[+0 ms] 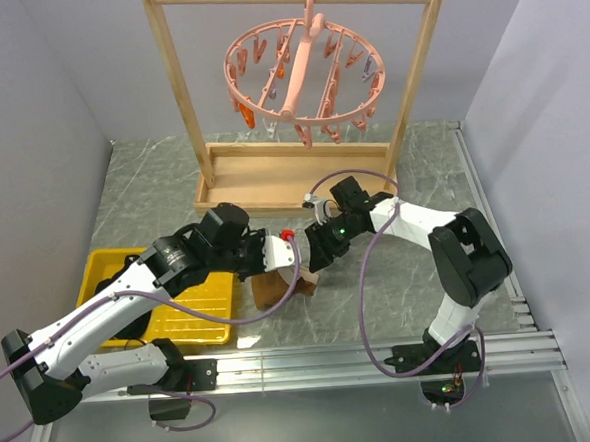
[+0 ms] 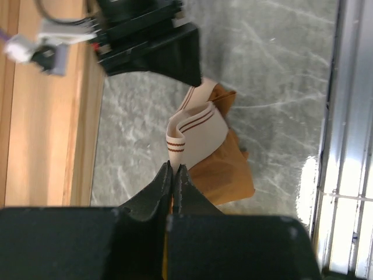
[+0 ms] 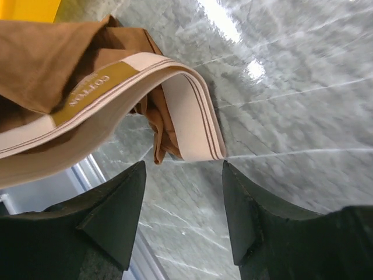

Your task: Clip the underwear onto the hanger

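The underwear is a brown bundle with a pale beige waistband, on the marble table between the two arms. My left gripper is shut on a fold of the waistband, with brown fabric hanging beside it. My right gripper stands open just short of the waistband's looped end, touching nothing. In the top view the right gripper sits close to the right of the left gripper. The pink ring hanger hangs from the wooden rack's top bar, far behind both grippers.
The wooden rack stands on its flat base just behind the grippers. A yellow tray lies under the left arm. Metal rails run along the table's near edge, and grey walls close in on both sides.
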`<action>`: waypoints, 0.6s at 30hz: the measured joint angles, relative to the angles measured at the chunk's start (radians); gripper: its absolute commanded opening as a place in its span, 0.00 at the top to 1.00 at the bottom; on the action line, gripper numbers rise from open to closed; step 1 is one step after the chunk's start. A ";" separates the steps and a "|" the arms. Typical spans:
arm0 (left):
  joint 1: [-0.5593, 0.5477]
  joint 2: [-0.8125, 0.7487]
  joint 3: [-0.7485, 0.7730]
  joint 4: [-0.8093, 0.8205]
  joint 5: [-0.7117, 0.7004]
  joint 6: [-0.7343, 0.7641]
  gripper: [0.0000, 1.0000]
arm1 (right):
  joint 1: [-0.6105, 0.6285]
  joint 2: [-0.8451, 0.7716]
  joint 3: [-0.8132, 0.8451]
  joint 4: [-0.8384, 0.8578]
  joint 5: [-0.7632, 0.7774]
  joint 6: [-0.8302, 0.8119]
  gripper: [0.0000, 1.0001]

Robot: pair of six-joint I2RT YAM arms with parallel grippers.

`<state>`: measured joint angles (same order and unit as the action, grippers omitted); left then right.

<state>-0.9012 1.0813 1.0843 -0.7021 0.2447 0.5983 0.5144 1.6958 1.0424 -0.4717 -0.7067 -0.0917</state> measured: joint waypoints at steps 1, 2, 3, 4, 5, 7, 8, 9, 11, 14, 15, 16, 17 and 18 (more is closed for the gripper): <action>0.019 0.000 0.003 -0.002 0.001 -0.002 1.00 | 0.000 0.013 0.000 0.002 -0.007 0.011 0.41; 0.031 0.002 0.005 -0.006 0.000 -0.006 1.00 | 0.000 0.029 0.000 0.005 -0.014 0.024 0.43; 0.046 0.004 0.007 -0.011 -0.001 -0.008 1.00 | 0.000 0.045 -0.001 0.007 -0.018 0.037 0.43; 0.055 0.006 0.010 -0.019 -0.004 -0.009 1.00 | 0.000 0.061 -0.001 0.010 -0.020 0.053 0.43; 0.063 0.009 0.015 -0.024 -0.005 -0.010 1.00 | 0.000 0.074 -0.001 0.010 -0.021 0.067 0.44; 0.076 0.014 0.027 -0.030 -0.007 -0.009 1.00 | -0.004 0.096 -0.003 0.010 -0.023 0.100 0.46; 0.081 0.014 0.032 -0.031 -0.007 -0.009 1.00 | -0.008 0.105 -0.005 0.009 -0.026 0.116 0.47; 0.087 0.014 0.036 -0.032 -0.007 -0.009 1.00 | -0.012 0.110 -0.005 0.009 -0.027 0.130 0.48; 0.092 0.014 0.040 -0.031 -0.007 -0.009 1.00 | -0.021 0.120 -0.005 0.008 -0.031 0.155 0.51; 0.097 0.017 0.041 -0.031 -0.007 -0.009 1.00 | -0.024 0.149 -0.005 0.008 -0.044 0.201 0.58; 0.097 0.018 0.041 -0.031 -0.007 -0.009 1.00 | -0.023 0.161 -0.004 0.007 -0.047 0.216 0.59; 0.097 0.019 0.041 -0.029 -0.008 -0.008 1.00 | -0.022 0.174 -0.003 0.004 -0.057 0.231 0.59; 0.097 0.021 0.041 -0.027 -0.008 -0.008 1.00 | -0.020 0.183 -0.002 0.001 -0.068 0.248 0.59; 0.097 0.023 0.041 -0.026 -0.008 -0.008 1.00 | -0.018 0.188 -0.001 -0.002 -0.075 0.264 0.59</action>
<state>-0.8043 1.1042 1.1252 -0.7284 0.2363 0.5900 0.4965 1.8839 1.0416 -0.4732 -0.7818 0.1726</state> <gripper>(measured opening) 0.024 0.410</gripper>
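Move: The waistband's free end lies on the table almost beneath the right hand, roughly 4 cm down, 1 cm back and 1 cm left. The brown cloth is about 9 cm left and 4 cm back of that hand; the wooden frame's front board is some 15 cm ahead and 4 cm left. The left hand still holds the waistband's other end high; from it the free end is about 9 cm right, 4 cm forward and 19 cm down. The waistband's free end is what the right hand sinks to: about 4 cm down and 2 cm back, rolling its jaws some 25 degrees so the forward side dips, and closing them by about a third around the end without shutting. The left hand keeps its pinch on the other end, easing forward and somewhat left about 3 cm, then holding still. ##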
